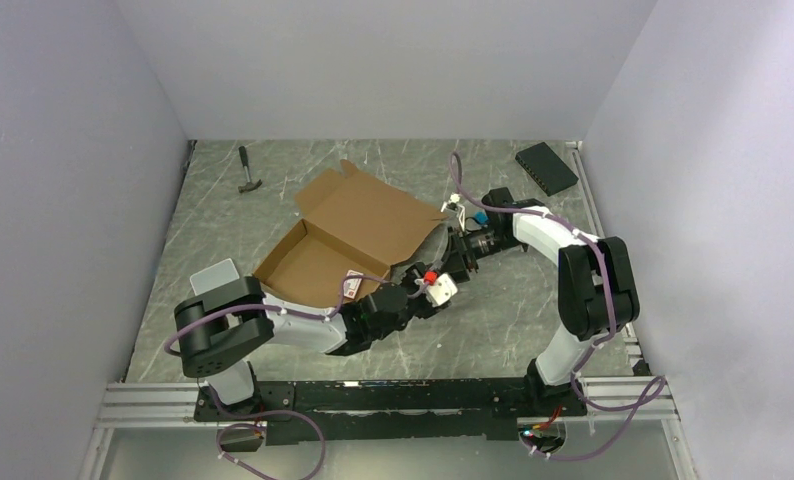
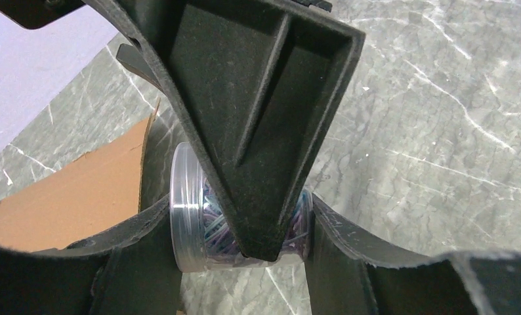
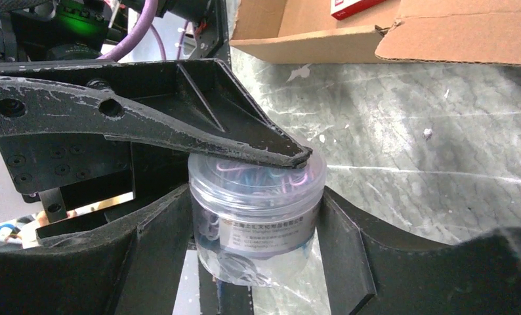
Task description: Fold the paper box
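Note:
The paper box [image 1: 343, 230] lies open on the table, a brown cardboard mailer with its lid flap raised toward the back; its edge also shows in the left wrist view [image 2: 67, 197] and the right wrist view [image 3: 441, 33]. Just right of the box both grippers meet on a clear jar of coloured paper clips [image 3: 258, 230]. My right gripper [image 3: 256, 197] is opening at the jar's sides. My left gripper [image 2: 241, 210] is shut on the same jar [image 2: 189, 223] end to end, lid against one finger and base against the other. From above the jar is mostly hidden.
A small red-and-white carton [image 1: 353, 285] lies inside the box near its front wall. A hammer [image 1: 249, 172] lies at the back left. A flat black box [image 1: 547, 166] sits at the back right by the wall. White walls enclose three sides.

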Robot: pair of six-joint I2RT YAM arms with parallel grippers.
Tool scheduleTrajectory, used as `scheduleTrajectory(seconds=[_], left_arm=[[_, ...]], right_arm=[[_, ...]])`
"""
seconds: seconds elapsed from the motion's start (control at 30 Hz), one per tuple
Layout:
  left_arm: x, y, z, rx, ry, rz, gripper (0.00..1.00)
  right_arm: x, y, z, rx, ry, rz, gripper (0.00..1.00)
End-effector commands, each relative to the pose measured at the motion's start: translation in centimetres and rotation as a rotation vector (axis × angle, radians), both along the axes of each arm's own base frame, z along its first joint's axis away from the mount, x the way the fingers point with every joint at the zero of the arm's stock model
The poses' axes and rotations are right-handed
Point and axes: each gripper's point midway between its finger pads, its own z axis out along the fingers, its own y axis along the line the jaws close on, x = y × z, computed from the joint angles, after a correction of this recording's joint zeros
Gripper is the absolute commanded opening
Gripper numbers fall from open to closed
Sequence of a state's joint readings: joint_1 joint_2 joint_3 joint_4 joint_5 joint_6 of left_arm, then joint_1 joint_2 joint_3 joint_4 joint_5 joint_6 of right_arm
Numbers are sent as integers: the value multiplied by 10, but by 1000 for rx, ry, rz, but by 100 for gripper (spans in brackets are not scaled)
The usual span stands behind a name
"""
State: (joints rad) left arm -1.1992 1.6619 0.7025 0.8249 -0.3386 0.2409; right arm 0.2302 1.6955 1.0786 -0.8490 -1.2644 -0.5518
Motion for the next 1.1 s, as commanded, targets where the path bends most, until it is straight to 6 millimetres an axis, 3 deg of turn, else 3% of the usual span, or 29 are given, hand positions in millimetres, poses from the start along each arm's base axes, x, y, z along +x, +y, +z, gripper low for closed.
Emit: scheduleTrajectory(seconds=[0.0, 0.2, 0.73, 0.9, 1.07], left_arm=[[7, 2, 22, -58, 7, 40, 10], [4, 14, 25, -57, 17, 52, 5], [-17, 65, 21, -58, 110, 89, 3], [-18, 88, 26, -74, 171, 170, 3], [-8, 124, 23, -60, 355, 346, 0]], right_arm=[[1, 6, 11, 47, -74, 42, 77], [1, 4, 12, 42, -90, 47, 99], [9, -9, 17, 44, -144, 24, 100], [11, -12, 17, 38, -151, 15, 100], [13, -15, 14, 26, -155, 5, 100]])
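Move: Both hands still grip the clip jar, which sits about level with each hand point. From the left hand, the paper box's open tray lies roughly 24 cm to its left and 5 cm ahead, some 10 cm below; the red card pack inside lies 17 cm left and 2 cm ahead. The raised lid is about 10 cm left and 18 cm ahead. From the right hand, the tray is likewise some 24 cm left, 5 cm ahead. The right fingers open wide and come free of the clip jar while the left keeps its grip; the right hand then eases a good centimetre to the right. After a slight dip, the left hand carries the jar left towards the box tray, about 10 cm and picking up speed, drawing back a couple of centimetres and, late on, turning about 10 degrees counter-clockwise as its fingers tip down. ##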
